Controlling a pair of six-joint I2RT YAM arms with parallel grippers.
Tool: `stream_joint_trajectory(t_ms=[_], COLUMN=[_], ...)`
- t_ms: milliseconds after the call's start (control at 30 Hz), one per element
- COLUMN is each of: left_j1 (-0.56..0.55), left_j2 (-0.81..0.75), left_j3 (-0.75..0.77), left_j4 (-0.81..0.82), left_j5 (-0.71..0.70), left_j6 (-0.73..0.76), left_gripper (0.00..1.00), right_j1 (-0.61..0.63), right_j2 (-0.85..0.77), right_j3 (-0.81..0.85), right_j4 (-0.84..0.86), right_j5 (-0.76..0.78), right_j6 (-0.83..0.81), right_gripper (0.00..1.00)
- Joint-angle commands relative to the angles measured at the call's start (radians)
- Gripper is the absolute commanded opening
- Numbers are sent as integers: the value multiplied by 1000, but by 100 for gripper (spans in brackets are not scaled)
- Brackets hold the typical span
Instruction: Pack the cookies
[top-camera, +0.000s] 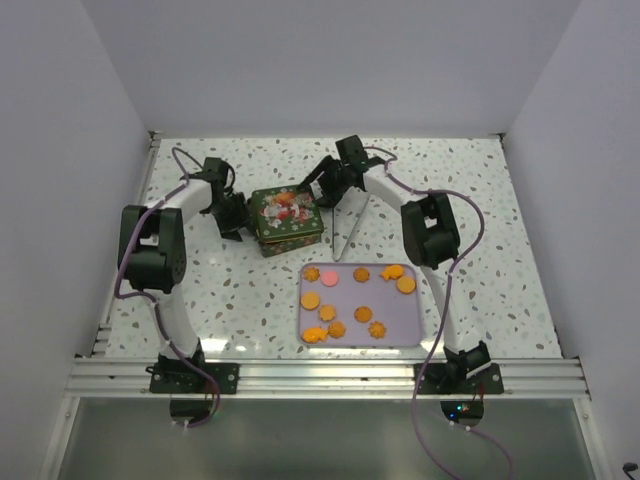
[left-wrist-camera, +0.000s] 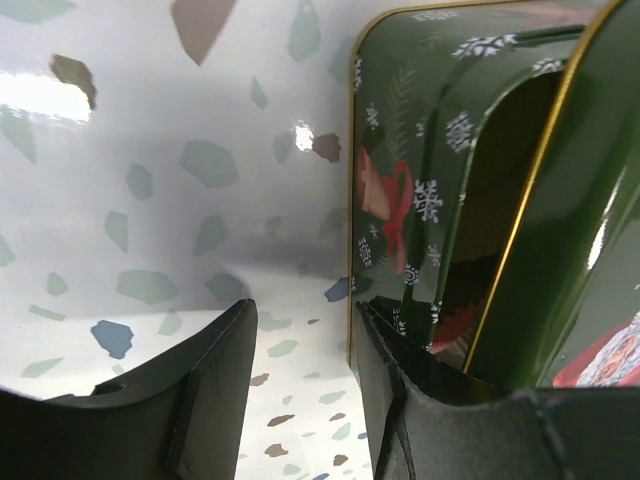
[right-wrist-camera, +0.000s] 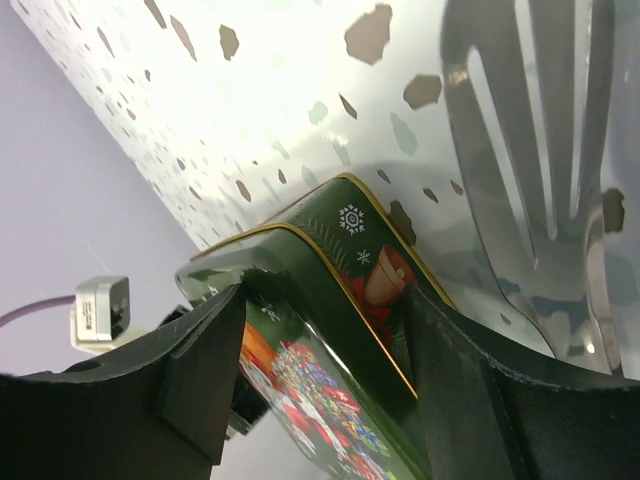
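The cookies (top-camera: 362, 314), mostly orange rounds and flower shapes plus a pink one (top-camera: 329, 277), lie on a lavender tray (top-camera: 420, 330) at the front centre. Behind the tray stands a green Christmas tin (top-camera: 285, 220) with its lid on. My left gripper (top-camera: 238, 218) is at the tin's left side. In the left wrist view it (left-wrist-camera: 300, 310) is open over bare table, its right finger (left-wrist-camera: 400, 400) against the tin wall (left-wrist-camera: 420, 200). My right gripper (top-camera: 322, 188) sits at the tin's far right corner, where its fingers (right-wrist-camera: 325, 295) straddle and touch the tin (right-wrist-camera: 330, 390).
A pair of slotted metal tongs (top-camera: 350, 235) lies on the speckled table to the right of the tin, behind the tray, close to my right gripper (right-wrist-camera: 530, 150). White walls enclose the table on three sides. An aluminium rail (top-camera: 330, 375) runs along the near edge.
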Motion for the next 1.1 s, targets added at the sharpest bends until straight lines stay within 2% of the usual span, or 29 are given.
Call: stream_joint_trajectory(t_ms=[0, 733, 933, 1067], left_j1=[-38, -43, -43, -43], left_j2=[-41, -59, -61, -62], left_j3=[16, -27, -28, -30], left_j4=[53, 91, 96, 97], left_j5=[98, 110, 116, 118], left_j6=[-20, -26, -26, -22], left_gripper=[50, 48, 47, 47], right_j1=[48, 97, 108, 111], right_j2=[30, -28, -47, -60], right_j3=[54, 90, 107, 109], right_j4=[-50, -195, -224, -239], right_j5=[-12, 48, 69, 80], right_j6=[36, 4, 1, -4], right_gripper=[68, 80, 89, 91])
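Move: The closed-over cookie tin sits between both hands, its lid skewed and a gap still showing at its left end. Its middle is about 13 cm right and 3 cm ahead of the left hand, and some 10 cm left and 4 cm back from the right. From the right hand, the tongs lie about 8 cm back and 6 cm right, the cookie tray roughly 28 cm back and 9 cm right. The cookie tin is kept between the hands: the left hand, one fingertip still at the tin's left side, eases about 1 cm back and 1 cm right, fingers half open. The right hand, at the far right corner of the lid, nudges slightly forward, then draws back about 1.5 cm with a slight drift left while its left side rolls down some 10 degrees and its fingers spread wider across the lid corner. ##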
